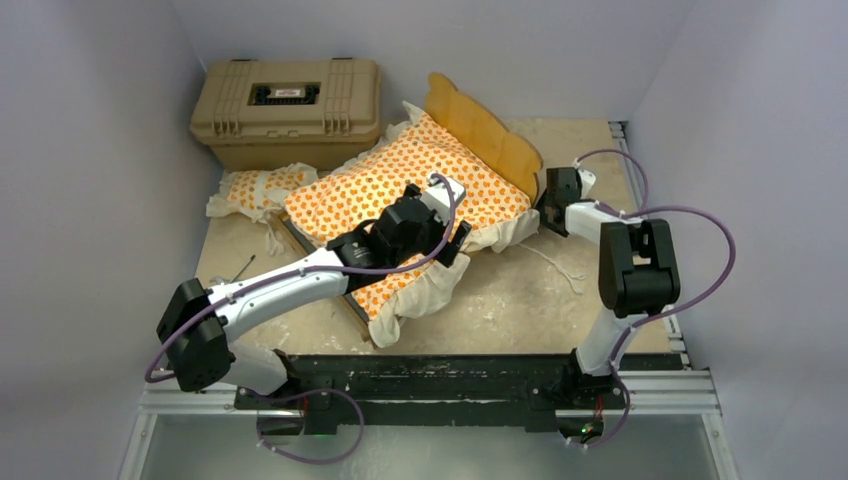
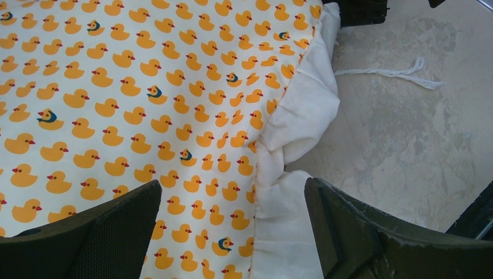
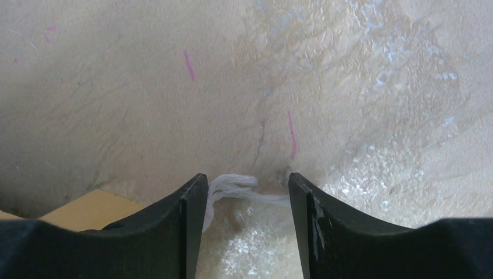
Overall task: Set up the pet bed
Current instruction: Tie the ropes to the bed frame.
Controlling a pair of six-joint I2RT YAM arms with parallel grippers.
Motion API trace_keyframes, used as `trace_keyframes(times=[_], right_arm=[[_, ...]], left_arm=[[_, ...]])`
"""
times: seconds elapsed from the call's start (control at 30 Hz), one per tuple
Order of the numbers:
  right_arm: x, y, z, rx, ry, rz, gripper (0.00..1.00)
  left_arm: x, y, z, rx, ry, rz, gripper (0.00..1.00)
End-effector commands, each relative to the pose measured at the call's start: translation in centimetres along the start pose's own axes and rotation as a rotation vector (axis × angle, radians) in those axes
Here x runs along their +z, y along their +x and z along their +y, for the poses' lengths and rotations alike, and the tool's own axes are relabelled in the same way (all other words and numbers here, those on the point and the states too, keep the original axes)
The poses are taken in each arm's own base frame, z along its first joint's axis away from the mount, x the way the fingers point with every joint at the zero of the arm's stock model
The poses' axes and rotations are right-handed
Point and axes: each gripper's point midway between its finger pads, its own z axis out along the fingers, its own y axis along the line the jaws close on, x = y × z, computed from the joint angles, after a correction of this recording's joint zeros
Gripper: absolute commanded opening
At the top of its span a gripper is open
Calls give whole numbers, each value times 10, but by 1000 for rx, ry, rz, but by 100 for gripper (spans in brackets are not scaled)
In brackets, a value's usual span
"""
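Observation:
The pet bed's light-wood frame with its scalloped headboard [image 1: 484, 128] stands askew at the table's back. The duck-print, white-ruffled mattress cushion [image 1: 370, 195] [image 2: 116, 104] lies on it, its ruffle [image 2: 302, 110] hanging over the near side. The matching small pillow [image 1: 258, 190] lies on the table to the left. My left gripper [image 1: 450, 215] [image 2: 232, 215] hovers open over the cushion's ruffled edge, holding nothing. My right gripper [image 1: 553, 190] [image 3: 247, 186] is open low over the table beside the headboard's right end, a white tie string [image 3: 235, 187] lying between its fingers.
A tan plastic hard case [image 1: 288, 105] sits at the back left, close to the pillow. A loose white string [image 1: 560, 265] [image 2: 407, 70] trails on the table [image 1: 560, 310] right of the cushion. White walls enclose the table on three sides.

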Motion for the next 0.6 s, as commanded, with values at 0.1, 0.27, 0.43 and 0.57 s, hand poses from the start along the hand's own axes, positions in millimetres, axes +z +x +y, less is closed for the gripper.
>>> trace_keyframes(times=[0.1,0.27,0.43,0.57], right_arm=[[-16,47,-30,-53,66,140,58],[-35,29,-21,-53,10,105,0],[-46,16,-20,-65,0,77,0],[-56,4,-15,-50,-25,48,0]], left_arm=[[-5,-5,-6,-2,32,-44,94],[-9,-6,-7,2,40,-51,94],[-11,-9,-9,11,51,-65,94],[-9,-13,-22,35,111,-85,93]])
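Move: The loose rope end at the bed's headboard corner lies just under the right hand's open fingers, about 2 cm back, 1 cm to its left and 2 cm below. The bed corner is roughly 6 cm to that hand's left and 1 cm ahead; the long loose rope lies some 12 cm back and 1 cm to the right, on the table. From the left hand, the rope end lies about 11 cm ahead, 26 cm right and 20 cm below. The rope end by the bed corner is pinched between the right fingertips: the half-open hand draws back low and level, away from the headboard, and shuts fully partway along. It keeps drawing back with its hold, about 5 cm in all, tipping down slightly and rising about a centimetre at the finish. ##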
